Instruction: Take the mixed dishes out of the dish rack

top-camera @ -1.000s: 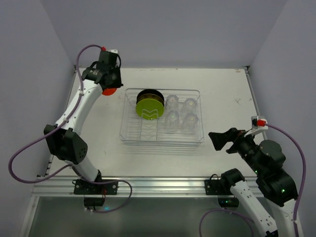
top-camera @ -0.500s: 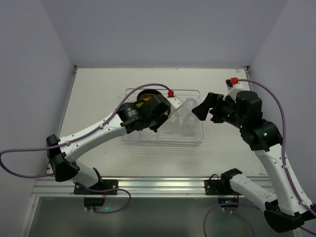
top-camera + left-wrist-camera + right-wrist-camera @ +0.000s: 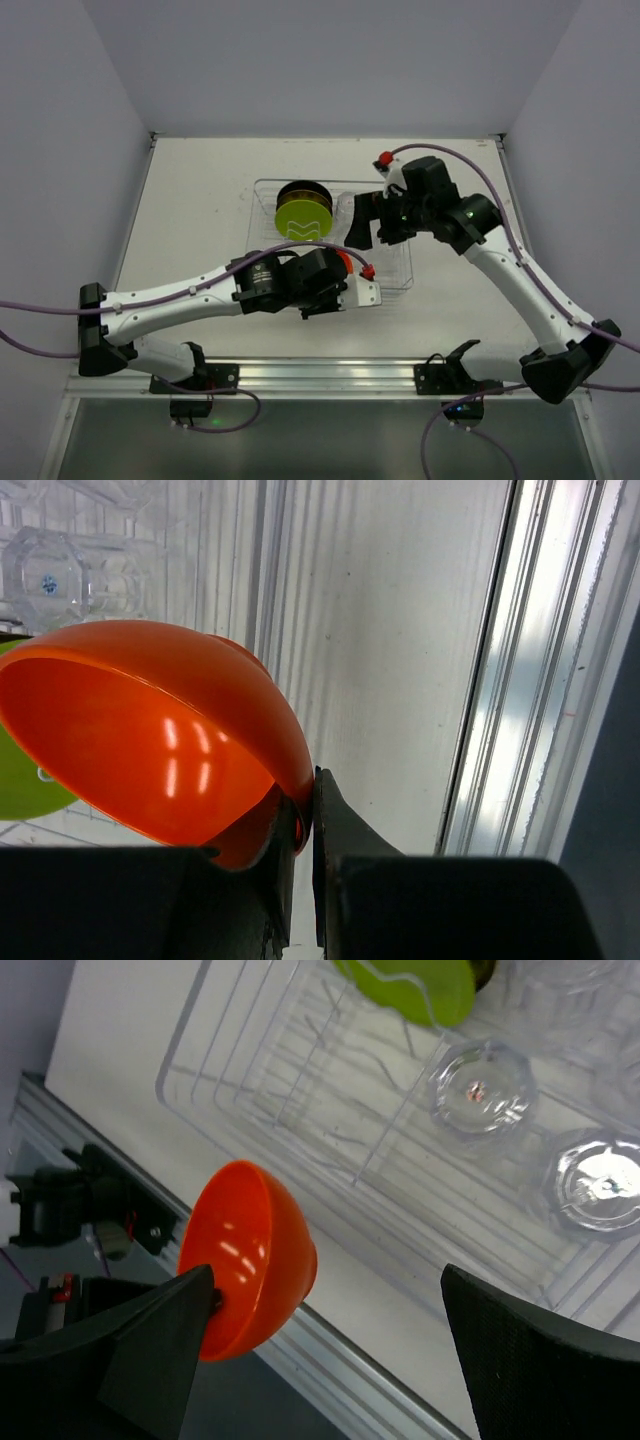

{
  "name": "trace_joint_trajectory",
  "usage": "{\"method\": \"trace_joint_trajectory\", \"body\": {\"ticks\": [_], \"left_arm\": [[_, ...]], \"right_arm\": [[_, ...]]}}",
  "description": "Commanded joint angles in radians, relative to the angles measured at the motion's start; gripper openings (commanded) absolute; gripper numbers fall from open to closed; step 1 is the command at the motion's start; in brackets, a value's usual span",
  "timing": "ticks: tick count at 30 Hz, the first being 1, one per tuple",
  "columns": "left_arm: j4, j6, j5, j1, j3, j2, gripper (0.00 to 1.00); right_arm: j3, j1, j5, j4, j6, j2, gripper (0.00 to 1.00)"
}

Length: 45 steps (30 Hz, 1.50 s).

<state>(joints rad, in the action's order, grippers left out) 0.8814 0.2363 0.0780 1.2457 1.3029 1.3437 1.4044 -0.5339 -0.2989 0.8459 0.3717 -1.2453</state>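
Note:
My left gripper [image 3: 305, 792] is shut on the rim of the glossy orange-red bowl [image 3: 150, 735] and holds it tilted above the table, just in front of the clear dish rack [image 3: 262, 265]. The bowl also shows in the right wrist view [image 3: 255, 1265]. In the top view my left wrist [image 3: 335, 285] hides most of it. My right gripper [image 3: 330, 1330] is open and empty above the rack's right half, over the clear tumblers [image 3: 482, 1088]. The yellow-green plate [image 3: 303, 218] stands in the rack's slots with the black plate [image 3: 298, 190] behind it.
The aluminium rail [image 3: 330, 372] runs along the table's near edge, well in front of the held bowl. My left arm lies across the table in front of the rack. A second tumbler [image 3: 600, 1185] sits at the rack's right end. Grey walls enclose the table.
My left arm has swung from over the rack to its near side, carrying the bowl. My right arm has moved left, over the tumblers in the rack.

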Motion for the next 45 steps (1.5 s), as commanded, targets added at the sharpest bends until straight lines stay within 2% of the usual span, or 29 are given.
{"method": "trace_joint_trajectory", "body": {"ticks": [1,3,7,8,11,12,16,18,19,21,24,25,26,27,31,33,36,38,41,44,45], "left_arm": [[0.004,0.112,0.005,0.018,0.012,0.031,0.0],[0.001,0.133,0.0,0.037,0.019,0.038,0.0],[0.005,0.149,0.032,0.055,0.038,0.055,0.0],[0.005,0.149,0.04,0.058,0.039,0.061,0.0],[-0.001,0.153,0.045,0.063,0.044,0.064,0.0],[-0.005,0.156,0.046,0.061,0.044,0.066,0.0],[-0.005,0.159,0.058,0.064,0.045,0.074,0.0],[-0.015,0.161,0.054,0.063,0.042,0.068,0.0],[-0.018,0.158,0.06,0.063,0.039,0.064,0.0],[-0.039,0.152,0.087,0.063,0.026,0.052,0.03],[-0.08,0.135,0.16,0.063,-0.01,0.034,0.22],[-0.094,0.126,0.213,0.061,-0.019,0.029,0.39],[-0.108,0.114,0.238,0.06,-0.027,0.022,0.51],[-0.133,0.095,0.25,0.057,-0.034,0.015,0.99],[-0.232,0.08,0.24,0.04,-0.047,-0.088,1.0],[-0.355,0.057,0.264,0.014,-0.077,-0.148,1.0],[-0.54,-0.021,0.393,-0.04,-0.164,-0.273,1.0],[-0.597,-0.046,0.396,-0.139,-0.197,-0.327,1.0],[-0.622,-0.144,0.423,-0.279,-0.15,-0.308,1.0],[-0.537,-0.256,0.462,-0.443,-0.04,-0.221,1.0],[-0.498,-0.384,0.468,-0.489,-0.002,-0.195,1.0]], "right_arm": [[0.028,-0.136,0.078,0.148,-0.1,-0.031,0.96],[0.019,-0.167,0.127,0.162,-0.109,-0.051,0.95],[0.011,-0.198,0.164,0.194,-0.123,-0.098,0.77],[0.014,-0.208,0.17,0.199,-0.123,-0.114,0.67],[0.025,-0.232,0.196,0.219,-0.123,-0.143,0.47],[0.03,-0.238,0.202,0.235,-0.125,-0.152,0.35],[0.025,-0.258,0.237,0.252,-0.123,-0.183,0.3],[0.024,-0.261,0.242,0.254,-0.122,-0.184,0.24],[0.027,-0.261,0.245,0.252,-0.122,-0.184,0.14],[0.028,-0.261,0.244,0.243,-0.123,-0.178,0.0],[0.031,-0.259,0.245,0.216,-0.116,-0.155,0.0],[0.03,-0.261,0.247,0.208,-0.113,-0.138,0.0],[0.028,-0.259,0.256,0.199,-0.109,-0.129,0.0],[0.025,-0.258,0.265,0.179,-0.102,-0.123,0.0],[0.004,-0.201,0.297,0.15,-0.073,-0.112,0.0],[-0.021,-0.154,0.294,0.104,-0.054,-0.091,0.0],[-0.036,0.0,0.184,0.029,-0.045,-0.054,0.0],[-0.015,0.11,0.179,0.009,-0.028,-0.052,0.0],[0.037,0.247,0.201,-0.019,0.007,-0.078,0.0],[0.051,0.408,0.236,-0.082,0.08,-0.121,0.0],[0.042,0.454,0.283,-0.135,0.11,-0.143,0.0]]}}
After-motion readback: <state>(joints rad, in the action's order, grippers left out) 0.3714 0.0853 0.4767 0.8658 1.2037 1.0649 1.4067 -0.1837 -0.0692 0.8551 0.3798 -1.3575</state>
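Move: About 7 cm back, 3 cm to the left and 7 cm below the right hand is the orange bowl, its near rim held in the left fingers; its middle lies some 5 cm ahead and 3 cm right of the left hand. From the right hand, the green plate stands about 10 cm ahead, 10 cm left and 20 cm lower; the nearest glass lies 8 cm straight ahead and 24 cm below, with another glass 8 cm right of that one and 2 cm nearer. Coming down about 9 cm and back a little, the right hand shuts its open fingers on the orange bowl's rim while the left hand sinks a little, still pinching. The left fingers then open wide, let go, and the left hand climbs some 15 cm forward and left, turning counter-clockwise. Keeping its pinch, the right hand swings right and forward, rising slightly and turning clockwise. ##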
